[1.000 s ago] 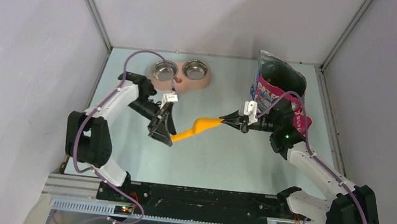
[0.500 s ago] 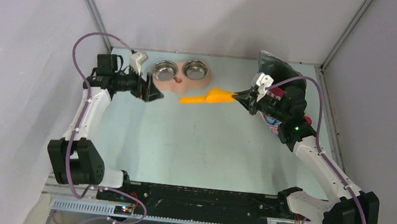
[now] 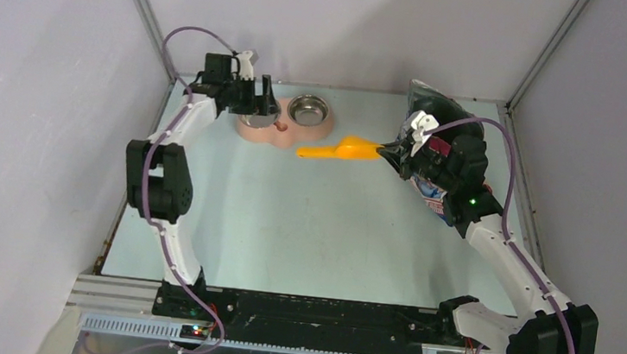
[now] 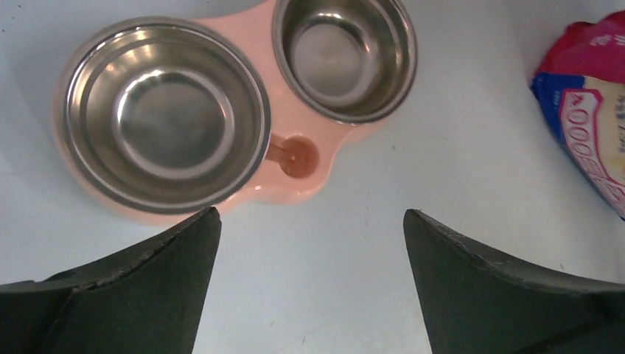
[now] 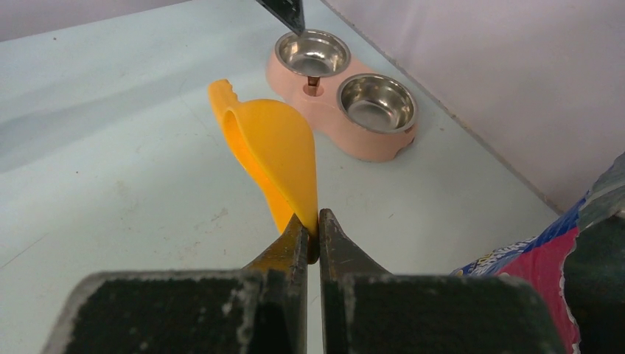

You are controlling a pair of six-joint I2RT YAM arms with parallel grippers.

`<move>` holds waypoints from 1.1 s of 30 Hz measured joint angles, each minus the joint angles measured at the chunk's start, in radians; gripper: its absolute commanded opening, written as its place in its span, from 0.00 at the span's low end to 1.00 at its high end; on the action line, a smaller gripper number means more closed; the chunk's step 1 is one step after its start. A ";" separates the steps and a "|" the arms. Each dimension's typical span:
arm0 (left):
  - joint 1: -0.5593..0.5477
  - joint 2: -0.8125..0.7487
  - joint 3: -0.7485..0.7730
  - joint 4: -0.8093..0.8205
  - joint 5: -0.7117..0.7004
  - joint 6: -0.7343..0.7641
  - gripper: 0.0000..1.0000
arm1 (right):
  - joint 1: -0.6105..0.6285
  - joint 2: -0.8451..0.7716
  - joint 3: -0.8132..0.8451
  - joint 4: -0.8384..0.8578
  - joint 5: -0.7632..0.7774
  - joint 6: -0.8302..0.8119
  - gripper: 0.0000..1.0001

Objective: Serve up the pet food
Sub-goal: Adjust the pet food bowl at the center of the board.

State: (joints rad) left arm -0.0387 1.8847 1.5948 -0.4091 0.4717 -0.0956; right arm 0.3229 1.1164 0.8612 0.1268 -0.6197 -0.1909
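Observation:
My right gripper (image 3: 388, 152) (image 5: 313, 225) is shut on the rim of the yellow scoop (image 3: 339, 150) (image 5: 273, 147), held above the table with its handle pointing left; the scoop's hollow looks empty. The blue, pink and white bag (image 3: 426, 101) (image 5: 531, 258) (image 4: 589, 133) stands right behind that gripper; the pet food itself is hidden in it. My left gripper (image 3: 258, 104) (image 4: 309, 214) hangs wide open, holding nothing, over the near edge of the pink feeder (image 3: 284, 133) (image 4: 295, 186) (image 5: 368, 144). Both steel bowls look empty.
The enclosure's back wall and left wall stand close to the feeder. The right wall runs just beyond the bag. Bare pale table lies between the arms' bases and the scoop.
My left arm has swung from the table's middle to the back left and now hangs over the feeder. My right gripper has carried the scoop up and back toward the bag.

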 measured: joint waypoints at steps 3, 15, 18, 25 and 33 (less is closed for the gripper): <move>-0.037 0.067 0.070 -0.017 -0.079 -0.026 1.00 | 0.000 0.000 0.000 -0.001 0.000 0.000 0.00; -0.073 0.261 0.260 -0.110 -0.261 -0.084 1.00 | 0.000 0.013 0.000 -0.023 -0.001 -0.001 0.00; -0.074 0.288 0.260 -0.142 -0.275 -0.091 1.00 | 0.005 0.013 0.000 -0.025 -0.001 -0.001 0.00; -0.079 0.330 0.261 -0.188 -0.311 -0.099 1.00 | 0.008 0.013 0.000 -0.029 -0.001 -0.001 0.00; -0.081 0.336 0.261 -0.219 -0.320 -0.097 1.00 | 0.008 0.013 0.000 -0.035 -0.002 -0.001 0.00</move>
State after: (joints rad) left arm -0.1200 2.2204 1.8553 -0.6277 0.1513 -0.1925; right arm 0.3305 1.1294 0.8612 0.0921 -0.6216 -0.1917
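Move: Below and just beyond the left hand lies the pet food bowl, its middle about 4 cm ahead, 4 cm to the right and some 14 cm down. Its left steel bowl sits about 4 cm ahead and 2 cm left of that hand, its right steel bowl 6 cm ahead and 8 cm right. The scoop hangs about 15 cm back, 16 cm right and 10 cm higher. From the right hand the pet food bowl is some 19 cm forward, 21 cm left and 25 cm down. Sinking about 11 cm onto the pet food bowl, the left hand first reaches some 5 cm forward, then draws back nearly 3 cm as it drops, tipping its open fingers down and turning slightly counter-clockwise. One fingertip comes to the left steel bowl, the other to the hole between the bowls. The right hand keeps the scoop, settling about 1 cm. ##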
